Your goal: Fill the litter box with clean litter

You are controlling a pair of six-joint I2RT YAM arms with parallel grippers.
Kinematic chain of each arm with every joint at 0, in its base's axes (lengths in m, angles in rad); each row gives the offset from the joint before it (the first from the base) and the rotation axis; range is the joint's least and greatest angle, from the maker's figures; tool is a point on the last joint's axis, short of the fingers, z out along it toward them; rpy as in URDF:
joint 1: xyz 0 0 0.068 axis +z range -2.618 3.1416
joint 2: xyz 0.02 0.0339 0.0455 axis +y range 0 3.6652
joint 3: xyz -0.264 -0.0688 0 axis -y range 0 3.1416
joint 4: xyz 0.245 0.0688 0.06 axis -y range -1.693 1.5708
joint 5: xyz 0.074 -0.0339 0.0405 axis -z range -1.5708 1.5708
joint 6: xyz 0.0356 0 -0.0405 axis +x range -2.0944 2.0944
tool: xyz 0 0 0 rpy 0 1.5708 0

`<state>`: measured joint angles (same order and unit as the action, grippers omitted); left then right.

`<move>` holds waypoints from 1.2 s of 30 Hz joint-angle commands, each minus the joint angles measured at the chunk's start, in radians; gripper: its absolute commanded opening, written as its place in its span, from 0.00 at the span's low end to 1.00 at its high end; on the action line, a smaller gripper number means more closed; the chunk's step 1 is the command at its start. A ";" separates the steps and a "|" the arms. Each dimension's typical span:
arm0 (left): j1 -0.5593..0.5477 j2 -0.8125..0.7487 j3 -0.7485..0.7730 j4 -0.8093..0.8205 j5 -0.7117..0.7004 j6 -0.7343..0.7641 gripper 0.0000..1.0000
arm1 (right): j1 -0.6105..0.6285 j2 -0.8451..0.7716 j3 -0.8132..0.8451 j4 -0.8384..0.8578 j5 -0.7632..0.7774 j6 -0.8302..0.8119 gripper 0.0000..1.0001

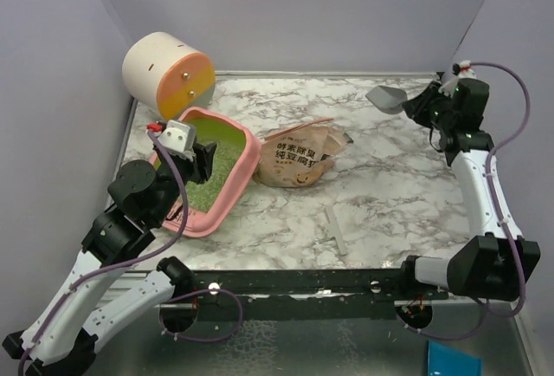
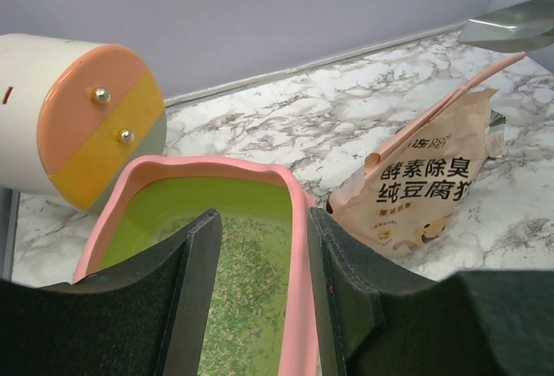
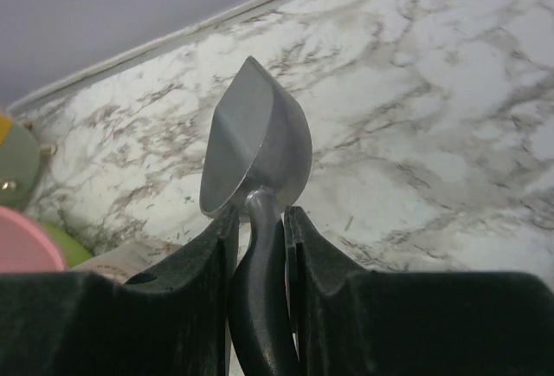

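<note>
The pink litter box (image 1: 248, 165) lies at the left of the table, with a thin scatter of greenish clean litter (image 1: 210, 178) on its lime bottom. My left gripper (image 1: 197, 158) stands open high above the box, left of its right rim (image 2: 299, 246). The rim lies well below the right finger (image 2: 346, 289), and the left finger (image 2: 186, 289) hangs over the clean litter (image 2: 251, 281) inside. My right gripper (image 1: 419, 106) is shut on the dark handle of a metal scoop (image 1: 387, 97), held above the far right of the table. The scoop's bowl (image 3: 260, 133) shows nothing in it.
A tan litter bag (image 1: 299, 156) lies open on its side just right of the box. A cream-and-orange cylinder (image 1: 169, 73) lies at the back left, close to the box's far end. A white strip (image 1: 336, 229) rests on the marble near the front. Purple walls enclose the table.
</note>
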<state>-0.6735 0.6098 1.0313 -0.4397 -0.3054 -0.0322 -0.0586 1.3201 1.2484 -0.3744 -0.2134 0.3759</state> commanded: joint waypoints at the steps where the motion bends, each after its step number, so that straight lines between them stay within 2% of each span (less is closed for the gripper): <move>1: 0.000 0.042 -0.011 0.086 0.078 -0.011 0.48 | -0.150 -0.095 -0.215 0.213 -0.108 0.157 0.01; 4: 0.000 0.085 -0.016 0.130 0.135 -0.027 0.49 | -0.202 -0.141 -0.348 0.256 -0.082 0.207 0.01; 8: 0.000 0.158 -0.018 0.172 0.172 -0.028 0.57 | -0.286 -0.208 -0.531 0.328 -0.058 0.288 0.01; 12: 0.001 0.189 -0.058 0.243 0.175 -0.007 0.65 | -0.320 -0.308 -0.647 0.376 0.035 0.350 0.01; 16: 0.003 0.179 -0.127 0.342 0.206 -0.004 0.70 | -0.326 -0.361 -0.681 0.372 0.118 0.357 0.01; 22: 0.009 0.197 -0.183 0.432 0.257 -0.006 0.72 | -0.334 -0.308 -0.681 0.355 0.138 0.354 0.02; 30: 0.058 0.224 -0.216 0.484 0.316 -0.015 0.72 | -0.402 -0.224 -0.701 0.401 0.097 0.366 0.02; 36: 0.103 0.247 -0.235 0.515 0.394 -0.054 0.72 | -0.442 -0.195 -0.703 0.383 0.078 0.331 0.07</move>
<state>-0.5907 0.8490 0.8139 0.0010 0.0074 -0.0532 -0.4789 1.1141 0.5499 -0.0513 -0.1207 0.7273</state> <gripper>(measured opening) 0.720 0.242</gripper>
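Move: The litter bag's middle lies about 12 cm ahead of the left hand, 19 cm to its right and 28 cm below. The litter box is some 10 cm ahead of that hand, 9 cm to its left and 33 cm below. The right hand, holding the scoop, has open tabletop about 7 cm back, 12 cm to its right and 27 cm below; from it the bag is roughly 7 cm back, 26 cm left and 18 cm below. Left opens wider, going right, down, forward towards bag; right lowers held scoop about 17 cm, rightward and back. ##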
